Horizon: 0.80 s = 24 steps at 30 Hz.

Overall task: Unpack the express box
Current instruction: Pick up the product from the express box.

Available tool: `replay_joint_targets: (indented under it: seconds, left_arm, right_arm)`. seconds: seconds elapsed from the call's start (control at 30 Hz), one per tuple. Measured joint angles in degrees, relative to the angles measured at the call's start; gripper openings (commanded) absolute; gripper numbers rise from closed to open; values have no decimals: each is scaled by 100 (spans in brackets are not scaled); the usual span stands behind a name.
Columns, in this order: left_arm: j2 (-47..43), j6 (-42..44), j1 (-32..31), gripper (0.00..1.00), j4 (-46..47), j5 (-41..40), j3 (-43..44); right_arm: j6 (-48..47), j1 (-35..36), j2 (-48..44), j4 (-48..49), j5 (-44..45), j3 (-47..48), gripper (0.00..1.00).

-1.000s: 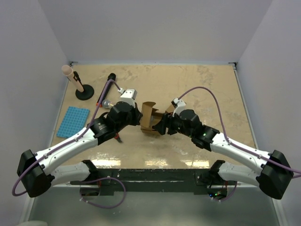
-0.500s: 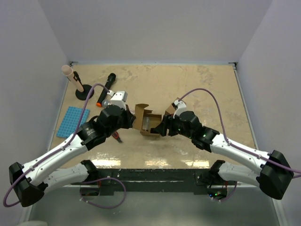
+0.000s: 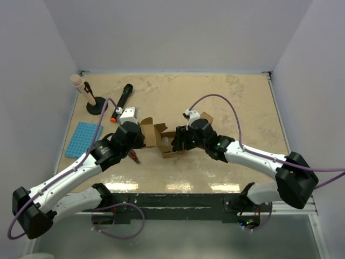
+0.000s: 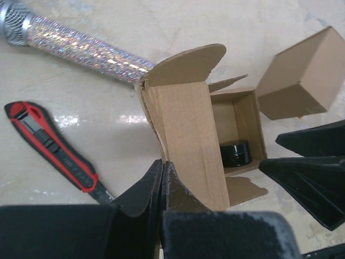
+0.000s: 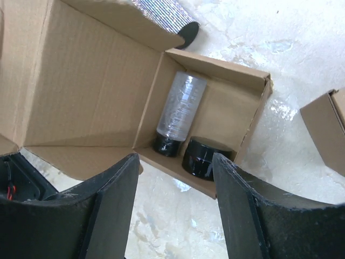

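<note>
The brown cardboard express box (image 3: 166,142) stands upright in the middle of the table with its flaps spread. In the left wrist view my left gripper (image 4: 163,168) is shut on the edge of the box's long flap (image 4: 186,135). Inside the box (image 5: 215,81) lie a clear bottle (image 5: 181,106) with a black cap and a black jar (image 5: 206,156). My right gripper (image 5: 175,164) is open just in front of the box's mouth, its fingers (image 5: 116,189) apart from the box and holding nothing. From above, the right gripper (image 3: 180,143) is at the box's right side.
A red box cutter (image 4: 51,145) and a glittery microphone (image 4: 81,46) lie left of the box. A smaller closed carton (image 4: 302,81) sits to the right. Far left are a blue mat (image 3: 83,139), a black stand (image 3: 97,107) and a black flashlight (image 3: 124,96).
My left gripper has drawn back to the left with the flap, folding it open. The right gripper followed to the box's mouth, its jaws narrowing slightly.
</note>
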Motion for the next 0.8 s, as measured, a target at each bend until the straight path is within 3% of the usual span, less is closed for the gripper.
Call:
replay_joint_targets:
  seconds: [0.8]
  left_arm:
    - [-629, -352, 247, 0, -614, -841, -739]
  right_arm:
    - [-501, 0, 2201, -553, 28, 1628, 61]
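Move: The clear bottle in the opened express box is what my right hand goes for: about 4 cm ahead, 4 cm left and 9 cm below it. The black jar lies roughly 5 cm to the bottle's right and 2 cm nearer me; the closed carton is some 12 cm ahead and 12 cm right of my right hand. From my left hand, which holds the lid's edge, the bottle is about 4 cm ahead, 8 cm right and 14 cm down, the red cutter 8 cm left. With my left hand still pinching the lid's free edge, I draw it about 6 cm left and 4 cm down towards the cutter, turning it some 10 degrees counter-clockwise. My right hand glides forward-left about 5 cm over the box, then sinks about 6 cm towards the bottle, tips dipping steeper, fingers staying open on either side of the bottle. ##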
